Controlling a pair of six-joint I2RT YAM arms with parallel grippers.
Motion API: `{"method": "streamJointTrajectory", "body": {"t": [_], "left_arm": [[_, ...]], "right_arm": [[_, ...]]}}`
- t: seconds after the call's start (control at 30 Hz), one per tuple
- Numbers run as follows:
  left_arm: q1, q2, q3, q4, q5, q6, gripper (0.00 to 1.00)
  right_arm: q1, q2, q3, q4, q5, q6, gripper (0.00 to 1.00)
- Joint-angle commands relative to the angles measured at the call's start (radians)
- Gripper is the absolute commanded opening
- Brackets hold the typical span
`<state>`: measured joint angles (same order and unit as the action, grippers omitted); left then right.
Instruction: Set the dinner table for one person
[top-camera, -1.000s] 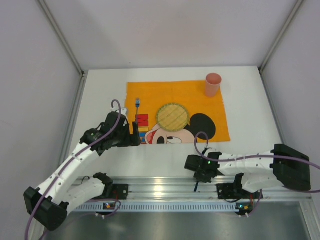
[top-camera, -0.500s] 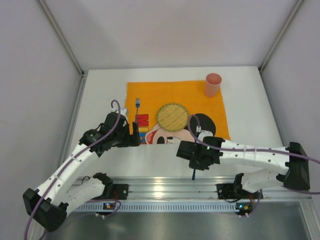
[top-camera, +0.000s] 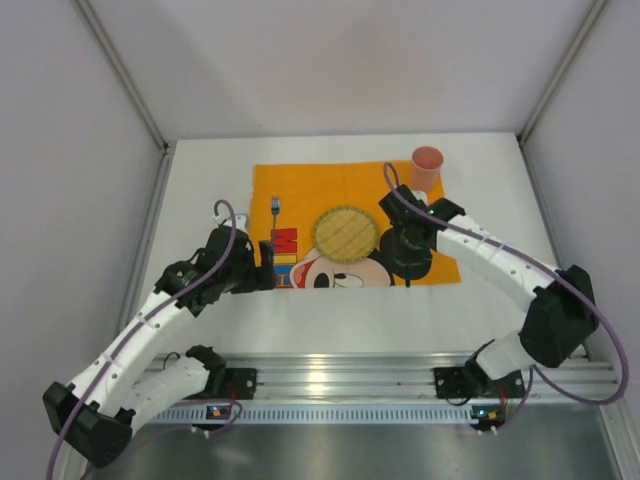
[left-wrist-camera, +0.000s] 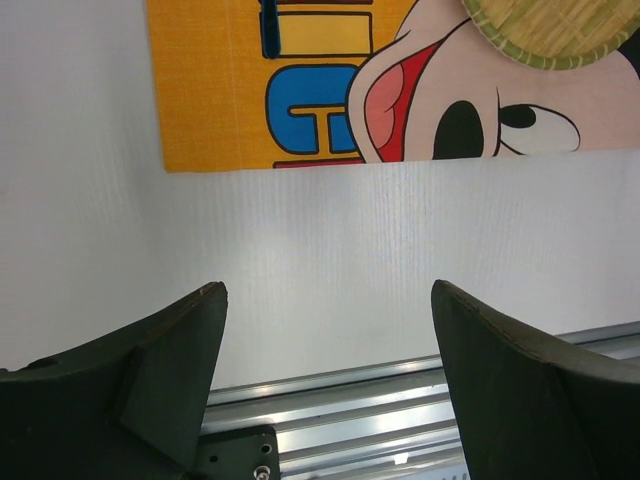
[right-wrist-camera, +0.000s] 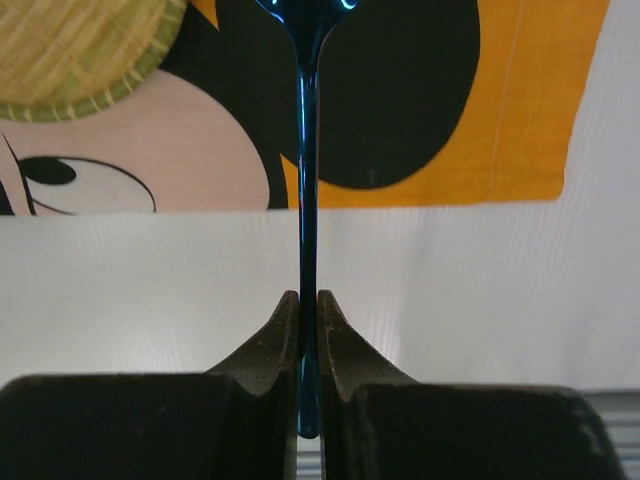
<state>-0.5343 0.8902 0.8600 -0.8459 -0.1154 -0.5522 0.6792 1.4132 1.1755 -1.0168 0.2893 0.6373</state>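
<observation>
The dinner table (top-camera: 200, 190) is white, with an orange cartoon-mouse placemat (top-camera: 300, 185) on it. On the mat are a round woven plate (top-camera: 345, 232), a blue fork (top-camera: 274, 212) at its left and a pink cup (top-camera: 427, 168) at its far right corner. My right gripper (top-camera: 408, 260) hangs over the mat's right front part, shut on a thin blue utensil (top-camera: 408, 281). In the right wrist view the gripper (right-wrist-camera: 308, 297) pinches the utensil (right-wrist-camera: 307, 150) by its handle; its head is cut off at the top. My left gripper (top-camera: 266, 272) is open and holds nothing.
An aluminium rail (top-camera: 330, 372) runs along the near table edge. In the left wrist view it is the rail (left-wrist-camera: 350, 395) that shows behind the open gripper (left-wrist-camera: 325, 295), with bare white table (left-wrist-camera: 300, 230) before the mat (left-wrist-camera: 220, 100). Grey walls enclose the table.
My right arm has swung from the near table edge up and forward, over the mat beside the woven plate, carrying the blue utensil. The left arm has hardly moved.
</observation>
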Motion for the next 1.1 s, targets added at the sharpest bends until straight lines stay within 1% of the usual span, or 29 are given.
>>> {"method": "streamJointTrajectory", "body": {"t": [0.0, 0.17, 0.37, 0.47, 0.63, 1.0, 1.03, 1.07], "left_arm": [[-0.006, -0.022, 0.001, 0.016, -0.053, -0.025, 0.88], [-0.006, -0.011, -0.003, 0.018, -0.066, -0.031, 0.88], [-0.007, -0.014, -0.003, 0.011, -0.096, -0.043, 0.89], [-0.009, -0.011, -0.001, 0.004, -0.116, -0.051, 0.89], [-0.015, -0.017, 0.002, -0.008, -0.148, -0.074, 0.89], [-0.020, -0.019, 0.004, -0.015, -0.185, -0.087, 0.89], [-0.020, -0.017, 0.002, -0.016, -0.187, -0.087, 0.89], [-0.020, -0.019, 0.002, -0.015, -0.188, -0.089, 0.89]], "right_arm": [[-0.070, 0.111, 0.122, 0.139, -0.059, -0.244, 0.00], [-0.194, 0.265, 0.190, 0.205, -0.116, -0.298, 0.00], [-0.273, 0.412, 0.257, 0.244, -0.127, -0.341, 0.00], [-0.282, 0.463, 0.280, 0.268, -0.150, -0.355, 0.00], [-0.293, 0.539, 0.322, 0.273, -0.136, -0.366, 0.00], [-0.342, 0.612, 0.369, 0.264, -0.157, -0.361, 0.00], [-0.342, 0.616, 0.369, 0.262, -0.159, -0.361, 0.05], [-0.342, 0.618, 0.369, 0.262, -0.160, -0.360, 0.06]]}}
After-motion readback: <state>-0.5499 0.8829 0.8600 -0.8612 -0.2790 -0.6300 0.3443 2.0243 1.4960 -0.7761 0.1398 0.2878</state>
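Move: The spoon is already pinched in the right hand, its head pointing forward. Its place is the mat's black ear, about 12 cm ahead of this hand, 2 cm to the right and 14 cm below. The plate lies some 17 cm ahead and 12 cm left; the cup stands about 32 cm ahead and 8 cm right. From the left hand, that ear is roughly 15 cm ahead, 30 cm right and 17 cm down. The spoon, still pinched near its handle end, is carried by the right hand about 15 cm forward over the black ear and lowered some 10 cm towards the mat, mostly forward at first, then steeply down and slowing, with the fingers tipping down slightly. The left hand, open and empty, eases about 2 cm left, turning slightly counter-clockwise. ##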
